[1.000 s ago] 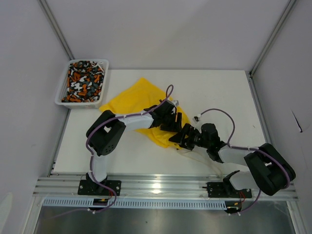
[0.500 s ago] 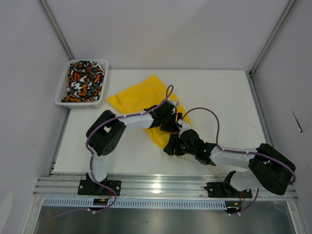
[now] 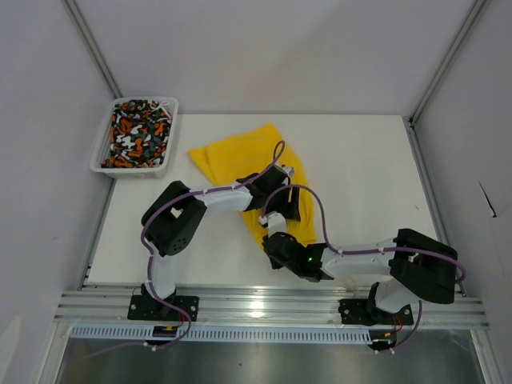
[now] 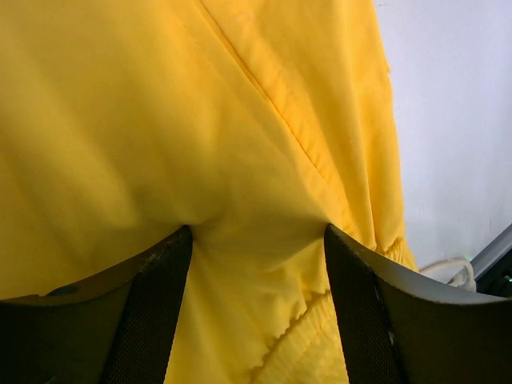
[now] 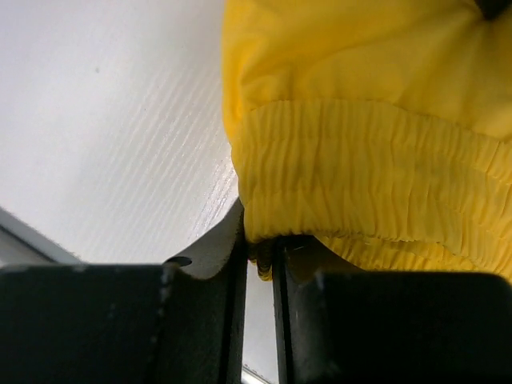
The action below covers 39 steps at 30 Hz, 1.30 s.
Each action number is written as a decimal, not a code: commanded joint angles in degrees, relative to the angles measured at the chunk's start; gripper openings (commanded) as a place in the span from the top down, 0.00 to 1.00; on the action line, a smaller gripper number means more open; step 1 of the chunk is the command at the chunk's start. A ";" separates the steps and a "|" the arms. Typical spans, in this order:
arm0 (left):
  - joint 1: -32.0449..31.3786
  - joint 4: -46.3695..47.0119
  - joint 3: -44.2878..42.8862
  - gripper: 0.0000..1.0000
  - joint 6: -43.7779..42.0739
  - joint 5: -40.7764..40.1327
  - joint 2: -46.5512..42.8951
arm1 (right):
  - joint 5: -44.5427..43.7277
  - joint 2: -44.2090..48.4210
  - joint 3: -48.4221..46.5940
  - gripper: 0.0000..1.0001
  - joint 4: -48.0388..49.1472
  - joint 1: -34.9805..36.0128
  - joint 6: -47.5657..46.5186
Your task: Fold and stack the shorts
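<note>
The yellow shorts [image 3: 240,154] lie spread on the white table, their elastic waistband toward the arms. My left gripper [image 3: 280,202] stands open and presses down on them; in the left wrist view its fingers [image 4: 152,312] straddle a pinch of yellow fabric [image 4: 240,144]. My right gripper [image 3: 273,241] is at the near corner of the waistband. In the right wrist view the right gripper [image 5: 260,250] is shut on the gathered waistband edge [image 5: 368,184]. The patterned shorts [image 3: 138,132] lie bunched in the basket at the back left.
The white mesh basket [image 3: 132,170] stands at the table's back left corner. Bare white table [image 3: 368,176] extends to the right of the yellow shorts. An aluminium rail [image 3: 264,302] runs along the near edge, with both arm bases on it.
My right gripper swung left and toward the near edge, reached the waistband corner and closed on it. The yellow shorts shifted to the right. My left gripper stayed open on the fabric.
</note>
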<state>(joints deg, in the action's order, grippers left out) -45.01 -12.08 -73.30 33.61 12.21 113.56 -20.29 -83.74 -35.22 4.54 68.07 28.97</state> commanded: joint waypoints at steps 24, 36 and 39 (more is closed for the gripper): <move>0.10 -2.34 1.40 0.28 -0.47 -0.78 -1.23 | -0.02 12.01 2.68 0.09 -0.59 10.78 3.00; 0.80 -4.45 0.26 0.13 -0.38 -0.87 -9.13 | 3.79 34.69 14.39 0.01 -12.68 0.48 40.26; 1.33 -5.23 0.26 0.06 -0.38 -0.69 -12.03 | -1.66 37.42 15.88 0.00 -14.28 1.98 47.82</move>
<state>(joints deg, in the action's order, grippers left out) -44.53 -16.84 -72.86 33.45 12.16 107.98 -17.02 -48.86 -20.18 -6.55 69.12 63.92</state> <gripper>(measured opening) 0.926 0.993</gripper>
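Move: My right hand already pinches the near-left waistband corner of the shorts. The spot to lay it is about 3 cm left, 2 cm back and 1 cm below. From that hand, the waistband's other corner lies some 12 cm right and 3 cm ahead, and the table's near edge about 10 cm straight back, both about 2 cm lower. My open left hand presses on the shorts right under its tips; from it the pinched corner is 12 cm back and 5 cm left, level. I draw the pinched waistband corner left and back, sinking about 1 cm, and let go of it. The right fingers spread wide as I carry on back, then rise about 6 cm and swing some 8 cm to the right above the waistband, the wrist rolling back past where it started. My left hand slips 1 cm back and keeps pinning the cloth until late, when it opens wider and lifts off about 2 cm. ##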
